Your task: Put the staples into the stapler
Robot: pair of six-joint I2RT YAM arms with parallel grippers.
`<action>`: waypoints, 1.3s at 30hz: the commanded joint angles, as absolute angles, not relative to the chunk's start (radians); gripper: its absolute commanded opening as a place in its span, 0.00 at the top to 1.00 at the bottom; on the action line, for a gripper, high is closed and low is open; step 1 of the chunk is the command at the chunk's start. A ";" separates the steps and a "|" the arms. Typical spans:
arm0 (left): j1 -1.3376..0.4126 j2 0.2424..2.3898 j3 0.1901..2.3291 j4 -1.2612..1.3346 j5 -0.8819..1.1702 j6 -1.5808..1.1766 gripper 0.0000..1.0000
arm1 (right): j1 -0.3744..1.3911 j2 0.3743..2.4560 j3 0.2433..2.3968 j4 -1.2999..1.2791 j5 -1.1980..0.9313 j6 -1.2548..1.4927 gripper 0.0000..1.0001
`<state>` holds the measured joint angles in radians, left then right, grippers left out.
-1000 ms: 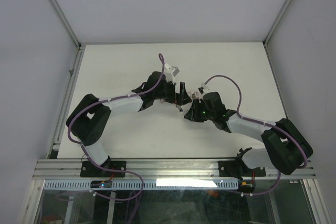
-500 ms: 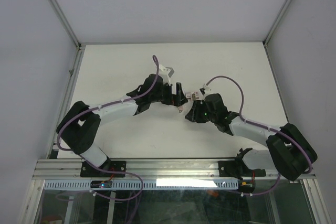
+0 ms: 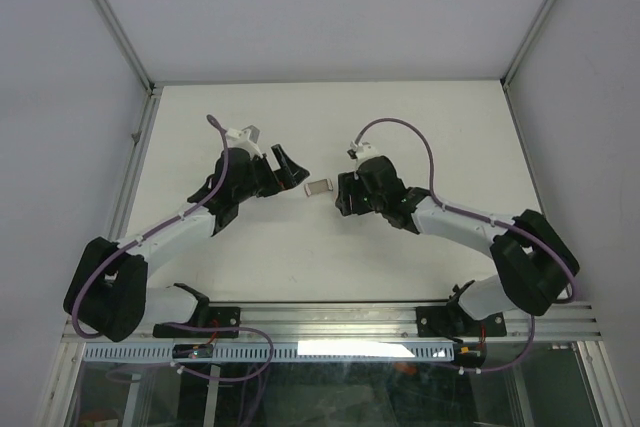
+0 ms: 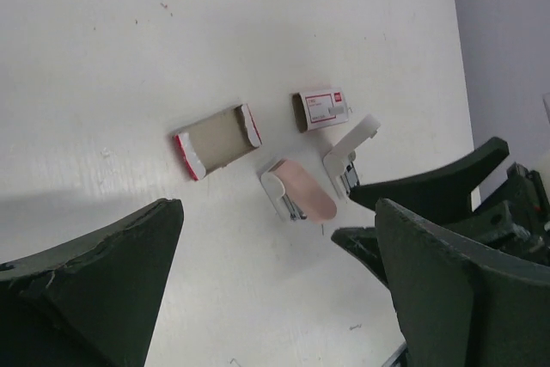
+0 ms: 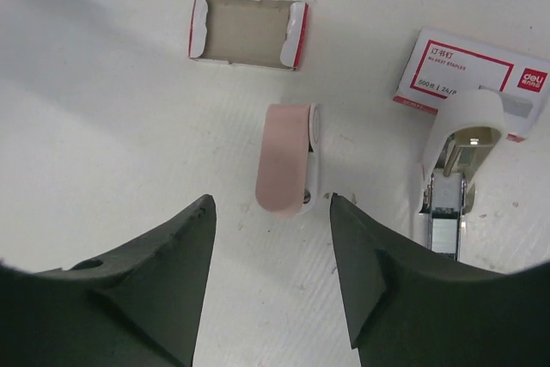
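Two staplers lie on the table, a closed pink one (image 5: 286, 159) (image 4: 302, 189) and an open white one with a metal channel (image 5: 454, 161) (image 4: 352, 145). A silvery piece sits in that channel; I cannot tell whether it is the staples. Their greyish inner tray (image 5: 245, 33) (image 4: 219, 139) (image 3: 318, 187) lies empty, and the red-and-white sleeve (image 5: 473, 70) (image 4: 322, 109) lies beyond the white stapler. My right gripper (image 5: 271, 212) (image 3: 345, 194) hangs open just short of the pink stapler, touching nothing. My left gripper (image 4: 277, 212) (image 3: 292, 165) is wide open and empty, left of the tray.
The white table (image 3: 400, 127) is walled at the back and both sides, with a metal rail (image 3: 330, 319) along the near edge. In the left wrist view the right arm's dark fingers (image 4: 430, 186) stand close to the white stapler.
The two grippers were together at the table's middle. The left arm has swung back to the left, the right gripper has shifted up-left and its jaws have widened, baring the tray between them.
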<state>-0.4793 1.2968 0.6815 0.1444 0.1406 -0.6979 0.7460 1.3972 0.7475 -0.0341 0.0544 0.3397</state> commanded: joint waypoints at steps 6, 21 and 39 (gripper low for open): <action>-0.467 1.174 0.640 0.155 0.167 -0.748 0.01 | 0.788 1.593 0.890 -0.054 0.112 0.257 0.41; -0.464 1.083 0.639 0.085 0.139 -0.721 0.01 | 0.819 1.715 0.923 -0.043 0.099 0.228 0.80; -0.467 1.125 0.502 0.219 0.284 -0.867 0.01 | 0.859 1.459 0.656 0.195 -0.101 0.176 1.00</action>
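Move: The pink stapler lies about 2 cm ahead of the right hand, 3 cm to its left and some 7 cm below it. Also on the table, the empty tray is roughly 7 cm ahead and 8 cm left of this hand; the open white stapler is 6 cm ahead and 4 cm right; the staple box is about 12 cm ahead and 2 cm right. From the left hand, the pink stapler is some 3 cm back, 10 cm right and 12 cm below. Down some 6 cm and slightly left goes the right hand onto the pink stapler, its half-open fingers closing on the sides of the near end. Then, staying low and keeping that pinch, the hand draws the stapler back about 5 cm, away from the tray, turning counter-clockwise. The left hand, empty and wide open, backs off, rising and then sinking again. ##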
